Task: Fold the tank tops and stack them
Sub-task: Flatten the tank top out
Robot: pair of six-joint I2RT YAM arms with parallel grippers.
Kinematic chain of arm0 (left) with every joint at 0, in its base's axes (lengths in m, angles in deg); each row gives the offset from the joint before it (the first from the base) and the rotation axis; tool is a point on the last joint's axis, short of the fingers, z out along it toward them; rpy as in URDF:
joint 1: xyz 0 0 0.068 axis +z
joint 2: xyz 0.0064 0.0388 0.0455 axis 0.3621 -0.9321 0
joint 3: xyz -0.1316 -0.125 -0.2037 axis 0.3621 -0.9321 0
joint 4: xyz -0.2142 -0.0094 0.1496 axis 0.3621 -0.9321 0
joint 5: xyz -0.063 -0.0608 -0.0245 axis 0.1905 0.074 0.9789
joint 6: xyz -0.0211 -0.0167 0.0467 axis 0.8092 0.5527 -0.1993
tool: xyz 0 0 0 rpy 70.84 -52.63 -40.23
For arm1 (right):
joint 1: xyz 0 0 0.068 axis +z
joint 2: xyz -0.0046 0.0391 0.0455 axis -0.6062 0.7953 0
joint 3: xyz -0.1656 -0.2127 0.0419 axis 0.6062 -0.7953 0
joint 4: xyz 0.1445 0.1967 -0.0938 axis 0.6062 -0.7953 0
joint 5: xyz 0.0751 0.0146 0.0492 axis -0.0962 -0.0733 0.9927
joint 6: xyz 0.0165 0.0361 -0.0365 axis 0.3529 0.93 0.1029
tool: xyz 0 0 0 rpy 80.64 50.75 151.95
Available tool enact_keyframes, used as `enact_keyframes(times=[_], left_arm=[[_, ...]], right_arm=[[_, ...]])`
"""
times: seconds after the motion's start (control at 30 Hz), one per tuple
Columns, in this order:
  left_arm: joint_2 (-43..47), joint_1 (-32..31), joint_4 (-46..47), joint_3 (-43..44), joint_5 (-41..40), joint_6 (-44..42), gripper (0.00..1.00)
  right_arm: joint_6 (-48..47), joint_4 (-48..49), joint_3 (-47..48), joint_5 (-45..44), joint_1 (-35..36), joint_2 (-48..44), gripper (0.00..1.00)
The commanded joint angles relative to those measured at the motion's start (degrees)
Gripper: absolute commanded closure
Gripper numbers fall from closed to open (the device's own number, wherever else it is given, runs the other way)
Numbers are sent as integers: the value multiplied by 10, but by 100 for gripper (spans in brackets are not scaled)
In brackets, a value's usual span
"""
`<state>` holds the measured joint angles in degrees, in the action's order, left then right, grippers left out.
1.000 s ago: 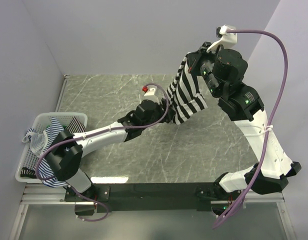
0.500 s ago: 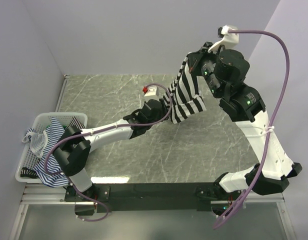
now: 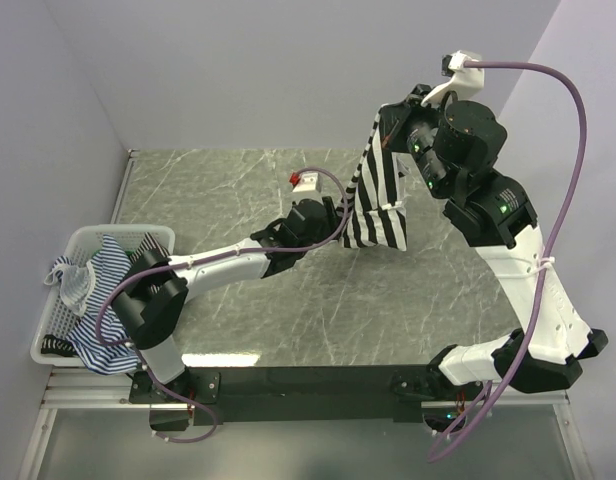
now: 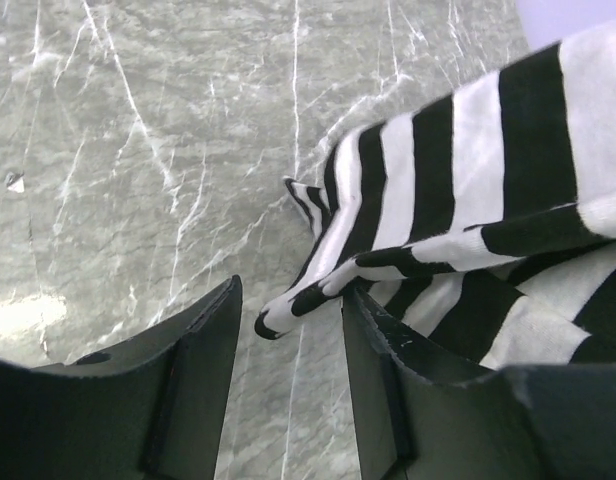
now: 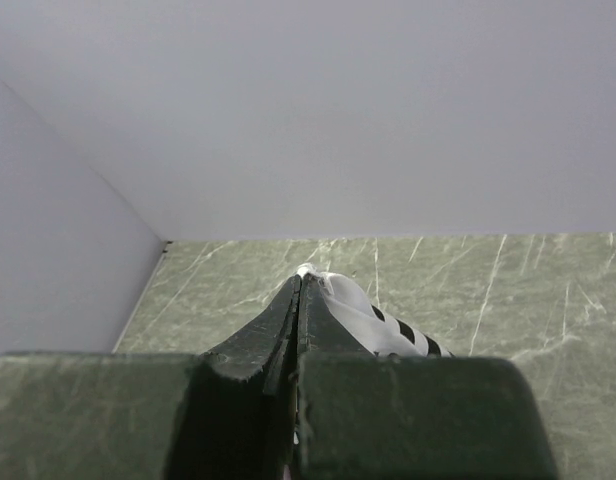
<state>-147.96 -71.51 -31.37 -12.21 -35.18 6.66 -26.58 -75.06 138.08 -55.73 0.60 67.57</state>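
The black-and-white striped tank top (image 3: 376,200) hangs in the air over the far right of the table. My right gripper (image 3: 384,134) is shut on its top edge, and white cloth (image 5: 353,298) bulges beside the closed fingertips (image 5: 300,281). My left gripper (image 3: 335,213) is stretched out to the top's lower left corner. Its jaws are open, and a striped corner tip (image 4: 288,308) pokes between them (image 4: 291,292), close to the right finger and not clamped. More striped tank tops (image 3: 100,268) with thin blue-and-white stripes lie heaped in the basket.
A white mesh basket (image 3: 101,232) stands at the table's left edge, with cloth spilling over its near side (image 3: 96,345). Grey walls close off the back and left. The green marble tabletop (image 3: 228,190) lies below the hanging top.
My left arm has stayed close to the top's lower corner, and its jaws have narrowed a little. The right arm has kept holding the top, which now hangs straighter.
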Motion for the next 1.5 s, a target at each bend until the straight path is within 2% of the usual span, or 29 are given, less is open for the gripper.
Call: enact_keyframes(times=[0.0,0.1,0.27,0.4,0.5,0.6,0.73,0.87,0.93,1.0,1.17,1.47], left_arm=[[-4,-4,53,7,9,-21,50],[-11,-4,63,10,9,-27,54],[-22,-4,94,7,21,-39,67],[-30,-4,99,17,21,-41,81],[-22,-5,93,16,8,-41,99],[0,-4,73,12,-26,-33,99],[40,-3,-47,44,-167,7,99],[94,3,-129,76,-262,18,99],[133,8,-138,85,-290,11,99],[160,23,-149,92,-292,4,99],[217,69,-166,137,-236,-14,99],[164,172,-211,288,-142,-49,99]], right_arm=[[-11,18,11,-9,5,-23,100],[-11,18,11,-9,5,-24,100],[-12,16,12,-10,5,-25,100],[-16,15,12,-16,4,-27,100],[-19,15,12,-21,4,-27,100],[-19,16,10,-25,3,-27,100],[-25,24,-2,-46,4,-27,100],[-33,49,-36,-88,-3,-36,100],[-26,57,-61,-80,-24,-41,100],[-3,60,-74,-47,-59,-43,100],[50,70,-114,37,-132,-31,100],[81,85,-89,127,-202,36,100]])
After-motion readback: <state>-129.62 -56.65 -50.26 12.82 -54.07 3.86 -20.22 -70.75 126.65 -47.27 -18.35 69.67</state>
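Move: The tank top's loose edge lies almost between the left gripper's half-open fingers, about 2 cm ahead and 2 cm to their right, at fingertip height. The right gripper, already shut on the other end of the tank top, is roughly 35 cm above the left hand, some 7 cm to its right and 3 cm back. From the right hand that loose edge is about 35 cm below, 5 cm ahead and 5 cm to the left. The left fingers edge a bit forward and right, then pinch shut on the tank top's loose edge. The left hand next sweeps it up nearly 28 cm and some 20 cm left, turning about 35 degrees counter-clockwise as the fingers tip upward. The right hand keeps its pinch and then, pulling away, eases down, right and forward, 7 or 8 cm each way. ##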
